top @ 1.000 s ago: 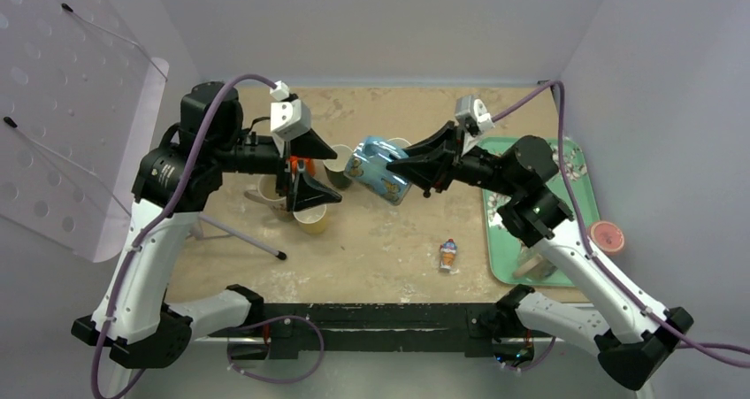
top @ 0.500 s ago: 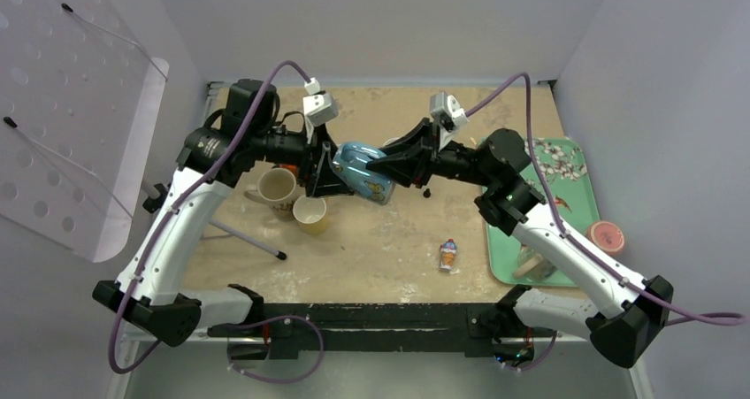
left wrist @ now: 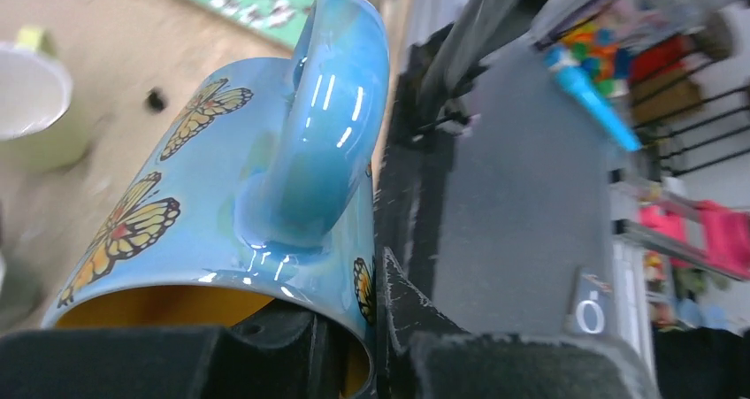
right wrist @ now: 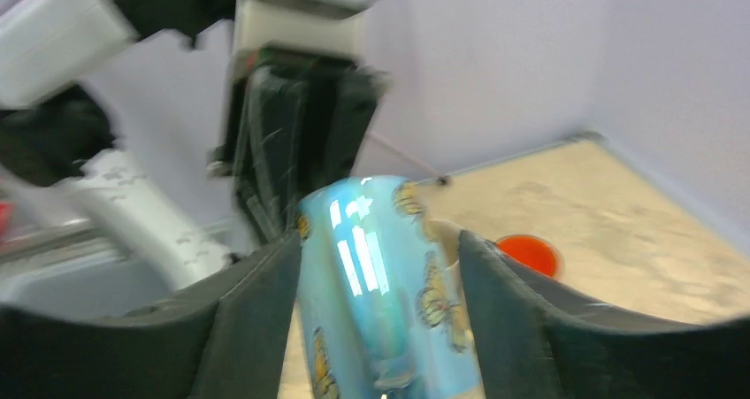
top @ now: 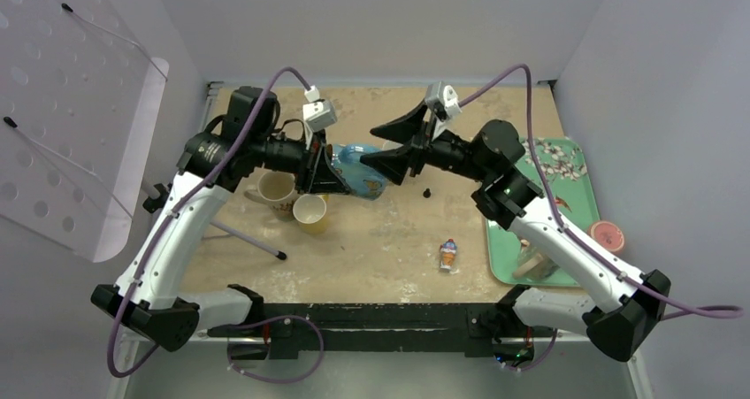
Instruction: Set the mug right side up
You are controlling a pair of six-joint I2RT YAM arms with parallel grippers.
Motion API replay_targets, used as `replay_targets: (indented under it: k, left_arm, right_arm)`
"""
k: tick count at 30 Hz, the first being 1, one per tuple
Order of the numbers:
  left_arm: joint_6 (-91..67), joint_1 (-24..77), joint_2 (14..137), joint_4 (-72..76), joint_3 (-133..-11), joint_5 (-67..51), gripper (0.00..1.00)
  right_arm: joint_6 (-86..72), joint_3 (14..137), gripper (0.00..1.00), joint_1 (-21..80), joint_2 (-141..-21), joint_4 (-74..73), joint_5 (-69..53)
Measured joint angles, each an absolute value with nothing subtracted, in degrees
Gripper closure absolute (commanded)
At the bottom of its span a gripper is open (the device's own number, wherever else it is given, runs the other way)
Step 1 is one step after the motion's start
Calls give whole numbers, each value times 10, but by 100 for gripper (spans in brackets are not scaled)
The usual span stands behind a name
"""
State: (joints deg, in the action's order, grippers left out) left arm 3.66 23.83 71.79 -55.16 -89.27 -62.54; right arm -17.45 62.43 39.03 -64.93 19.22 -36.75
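The blue mug [top: 358, 171] with orange butterflies hangs on its side in mid-air between both arms. In the left wrist view the mug [left wrist: 221, 178] shows its handle on top and its yellow inside. My left gripper [top: 323, 167] is shut on the rim, one finger inside the mouth and one outside [left wrist: 372, 303]. My right gripper [top: 376, 149] reaches in from the right with its fingers spread. In the right wrist view the mug [right wrist: 389, 284] lies between these fingers [right wrist: 378, 249], and a gap shows beside the right one.
Below the mug stand a cream mug [top: 276, 188] and a yellow cup [top: 309, 211]. A green flowered tray [top: 495, 266] lies at the right, a pink lid [top: 607, 236] beside it. A small ice-cream figure [top: 449, 254] and a black-tipped rod [top: 248, 240] lie near the front.
My left arm swung in to the mug and its gripper shut on the rim. My right gripper's fingers have spread apart from the mug's sides.
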Motion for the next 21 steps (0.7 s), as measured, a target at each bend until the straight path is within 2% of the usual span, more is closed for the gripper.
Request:
replay_targets:
  k: [3,9,12,15,21]
  left_arm:
    - [87,250,701,-582,-867,-505,100]
    - [189,289,702,-638,-780,-283,100]
    - [217,349,722,-660,-747,-218,100]
    - [226,387,759,-659,-745,-191,100]
    - [234,409,888,-627,-794,-109,100]
  right_arm:
    - [-156,662,9,397,-662,126,-259]
    - [-183,677,7,354,-644,-32,29]
    - [-233,681,7,253,-645,-114,127]
    - [-267,659,2,159,-642,-156,192]
    - [-303,584,1,23,-625,-203,275]
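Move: The blue mug is already held sideways by the left hand, mouth towards it. Its likely landing spot, open table, lies some 10 cm ahead, 4 cm right and 32 cm below; the yellow cup is 9 cm ahead, 6 cm left, the green mug 22 cm straight ahead, both about as low. From the right hand, the pink mug is on the tray 54 cm right, 2 cm back; the cream mug 37 cm right, 8 cm back; both nearly 40 cm below. The blue mug, its wall still pinched at the mouth by the left fingers, is carried down about 22 cm and a little forward towards the table beside the yellow cup, while the left wrist tips the fingers some 55° from sideways to steeply down. The right fingers, already parting, spread wide as that hand sweeps forward and far right, sinking towards the tray and swinging clockwise. ##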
